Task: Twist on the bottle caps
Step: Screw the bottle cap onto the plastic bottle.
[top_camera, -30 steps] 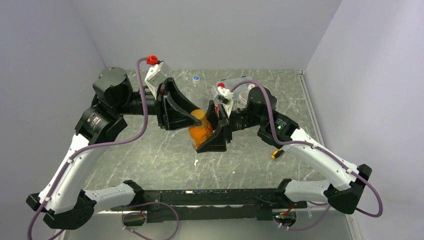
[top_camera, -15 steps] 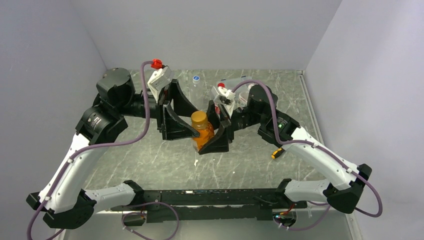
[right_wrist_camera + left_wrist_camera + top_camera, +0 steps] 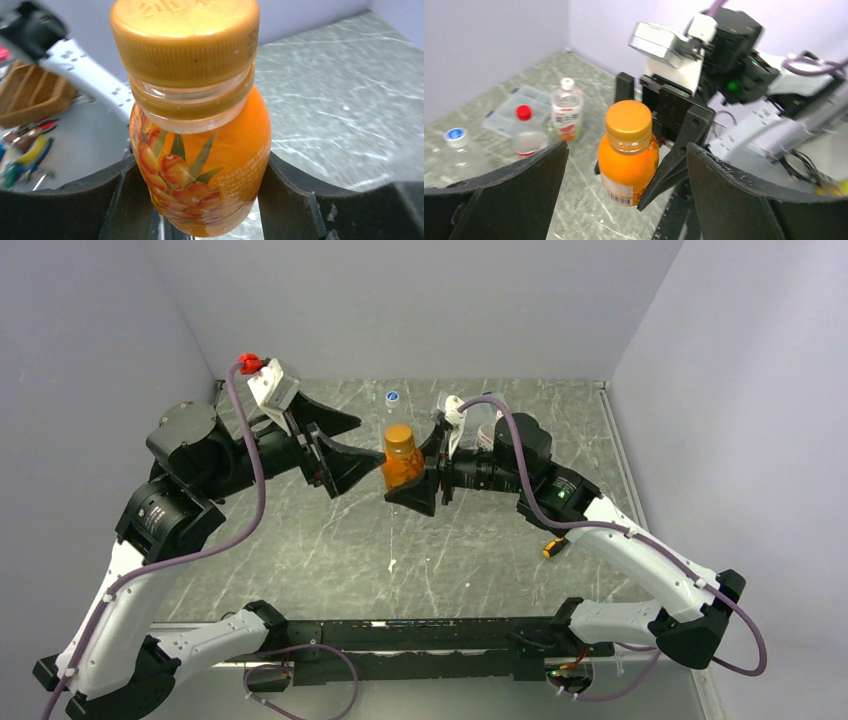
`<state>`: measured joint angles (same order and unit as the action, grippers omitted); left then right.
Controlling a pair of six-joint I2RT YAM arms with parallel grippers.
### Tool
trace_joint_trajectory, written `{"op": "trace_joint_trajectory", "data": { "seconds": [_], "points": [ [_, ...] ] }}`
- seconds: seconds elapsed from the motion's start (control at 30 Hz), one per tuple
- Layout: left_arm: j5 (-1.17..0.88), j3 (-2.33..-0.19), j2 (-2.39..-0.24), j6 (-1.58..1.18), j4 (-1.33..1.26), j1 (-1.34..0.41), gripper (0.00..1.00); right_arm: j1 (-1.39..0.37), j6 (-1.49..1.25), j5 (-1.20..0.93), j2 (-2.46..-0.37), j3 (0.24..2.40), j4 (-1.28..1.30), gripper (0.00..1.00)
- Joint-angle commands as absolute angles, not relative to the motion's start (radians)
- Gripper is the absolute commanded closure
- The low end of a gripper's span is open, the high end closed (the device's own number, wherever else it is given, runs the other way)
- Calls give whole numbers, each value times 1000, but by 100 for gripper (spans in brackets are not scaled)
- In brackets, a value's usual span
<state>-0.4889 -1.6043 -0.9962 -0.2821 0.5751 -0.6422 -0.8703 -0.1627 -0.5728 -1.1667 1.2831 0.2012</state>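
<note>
A squat bottle (image 3: pixel 403 470) of orange liquid wears an orange cap (image 3: pixel 399 433) and hangs upright above the table. My right gripper (image 3: pixel 421 468) is shut on its body. The right wrist view shows the bottle (image 3: pixel 200 160) wedged between both fingers, its cap (image 3: pixel 185 40) on the neck. My left gripper (image 3: pixel 370 443) is open just left of the bottle, touching nothing. From the left wrist, the bottle (image 3: pixel 628 165) and cap (image 3: pixel 629 119) sit ahead between the spread fingers (image 3: pixel 524 190) of the left gripper (image 3: pixel 626 146).
At the back stand a red-capped bottle (image 3: pixel 526 136), a white-labelled bottle (image 3: pixel 567 111) and a blue-capped bottle (image 3: pixel 458 147), next to a flat clear compartment box (image 3: pixel 531 96). A small yellow and black item (image 3: pixel 553 548) lies on the table at the right.
The left gripper opened off the orange cap and drew back to the left. The right gripper carried the bottle toward the back.
</note>
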Motion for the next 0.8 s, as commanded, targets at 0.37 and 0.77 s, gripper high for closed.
{"op": "trace_joint_trajectory", "data": {
  "seconds": [0.37,0.77],
  "points": [
    [-58,-1577,-1089,-332,451,-660,9,-901,-157,-132,-1220,1250,81,85],
    [25,-1572,-1134,-328,452,-713,11,-929,-144,-75,-1266,1273,75,86]
  ]
}}
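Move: The orange bottle's cap, already on the neck, is about 2 cm ahead of the open left gripper, 4 cm to its right and 2 cm below. The right gripper holds that bottle by the body, with the cap roughly 8 cm straight above its own hand point. On the table some 39 cm below the left gripper, the blue-capped bottle stands about 33 cm straight ahead, and the red-capped bottle 27 cm ahead and 13 cm to the right. Unwind both wrists for a fresh grip on the cap. Sweep the open left gripper forward about 9 cm, sinking 3 cm towards the end, and turn it some 25 degrees counter-clockwise to come in close over the orange cap. Meanwhile carry the held bottle forward 8 cm and down 5 cm with the right gripper, turning it clockwise about as much, its grip kept; leave the left fingers wide. ##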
